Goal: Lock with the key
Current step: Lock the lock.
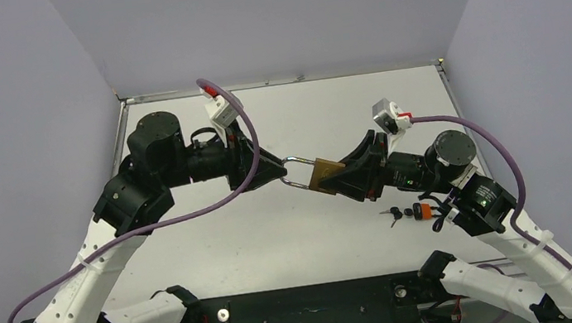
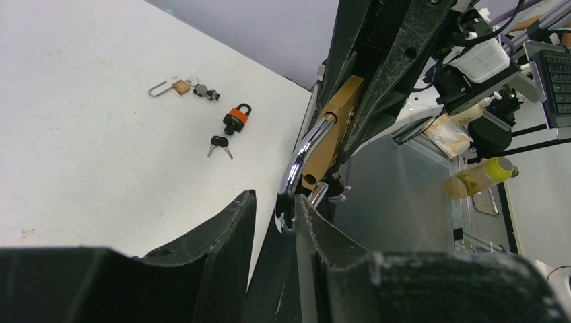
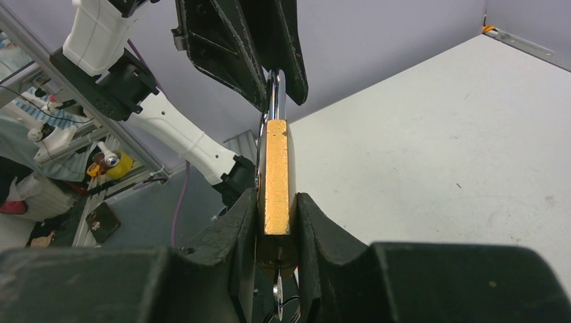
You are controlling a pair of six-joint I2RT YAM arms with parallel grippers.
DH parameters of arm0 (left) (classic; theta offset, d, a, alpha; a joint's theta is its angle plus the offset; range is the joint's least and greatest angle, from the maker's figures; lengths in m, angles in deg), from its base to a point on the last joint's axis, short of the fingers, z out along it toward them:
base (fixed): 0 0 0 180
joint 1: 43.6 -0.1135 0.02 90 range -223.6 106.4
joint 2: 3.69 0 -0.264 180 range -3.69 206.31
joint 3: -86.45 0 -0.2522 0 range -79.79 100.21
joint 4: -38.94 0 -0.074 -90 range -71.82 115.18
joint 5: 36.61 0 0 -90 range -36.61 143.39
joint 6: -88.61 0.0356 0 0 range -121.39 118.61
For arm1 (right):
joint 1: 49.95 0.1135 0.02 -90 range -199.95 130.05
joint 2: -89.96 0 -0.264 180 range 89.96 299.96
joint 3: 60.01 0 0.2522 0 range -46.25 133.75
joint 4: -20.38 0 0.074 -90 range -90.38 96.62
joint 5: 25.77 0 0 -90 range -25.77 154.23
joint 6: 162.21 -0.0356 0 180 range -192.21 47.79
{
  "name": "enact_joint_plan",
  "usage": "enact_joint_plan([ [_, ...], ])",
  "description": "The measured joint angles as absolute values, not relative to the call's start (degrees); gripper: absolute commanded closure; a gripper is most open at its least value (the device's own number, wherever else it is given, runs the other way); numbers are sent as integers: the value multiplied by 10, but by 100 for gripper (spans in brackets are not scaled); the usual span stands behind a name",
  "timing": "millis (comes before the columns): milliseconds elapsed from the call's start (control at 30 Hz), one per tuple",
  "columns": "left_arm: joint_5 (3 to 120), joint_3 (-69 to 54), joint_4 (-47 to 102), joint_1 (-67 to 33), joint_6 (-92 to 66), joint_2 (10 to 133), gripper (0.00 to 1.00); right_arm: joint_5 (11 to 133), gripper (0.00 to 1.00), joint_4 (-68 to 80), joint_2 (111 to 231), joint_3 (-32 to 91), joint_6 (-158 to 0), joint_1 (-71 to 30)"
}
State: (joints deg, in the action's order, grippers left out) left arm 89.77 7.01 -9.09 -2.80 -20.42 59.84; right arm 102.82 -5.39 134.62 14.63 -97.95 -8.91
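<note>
A brass padlock [image 1: 324, 175] hangs in the air over mid-table, my right gripper [image 1: 345, 177] shut on its body. In the right wrist view the pads press both flat sides of the padlock [image 3: 276, 175], and a key [image 3: 277, 291] with its ring sticks out of the keyhole below. The chrome shackle [image 2: 304, 151] points at my left gripper [image 2: 276, 199]. Its bend lies between the fingers against the right fingertip [image 2: 306, 212], and a gap shows to the other finger. The shackle's free leg stands out of its hole.
On the table by the right arm lie an orange padlock [image 1: 419, 211] and black keys [image 1: 394, 215]. The left wrist view also shows a small brass padlock [image 2: 179, 86] with an open shackle and keys [image 2: 206, 93] beside it.
</note>
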Motion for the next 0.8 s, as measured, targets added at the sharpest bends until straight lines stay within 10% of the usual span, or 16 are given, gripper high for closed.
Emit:
enact_joint_plan([
  [267,911,70,-84,-28,-206,590,100,1037,100,-45,1346,146,-990,-86],
  [800,929,35,-42,-31,-207,532,100,1112,100,77,1375,133,-1102,-87],
])
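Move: The bend of the open padlock's shackle lies right at my left fingertips, only about 1 cm to the right of that hand's point and level with it, between parted fingers. The brass body is some 7 cm to the right and 2 cm back, gripped by my right fingers, whose pads are about 9 cm right and 2 cm back. From my right hand, the bend is roughly 8 cm left and 2 cm ahead, the body about 2 cm left. I shut my left fingers on the shackle's bend and pinch it while that hand eases back and up, then slightly left too, about 4 cm in all. My right hand keeps its grip on the brass body and goes along, back, up and a little left by some 3 cm, turning roughly 10 degrees counter-clockwise, so the lock travels between both hands. ##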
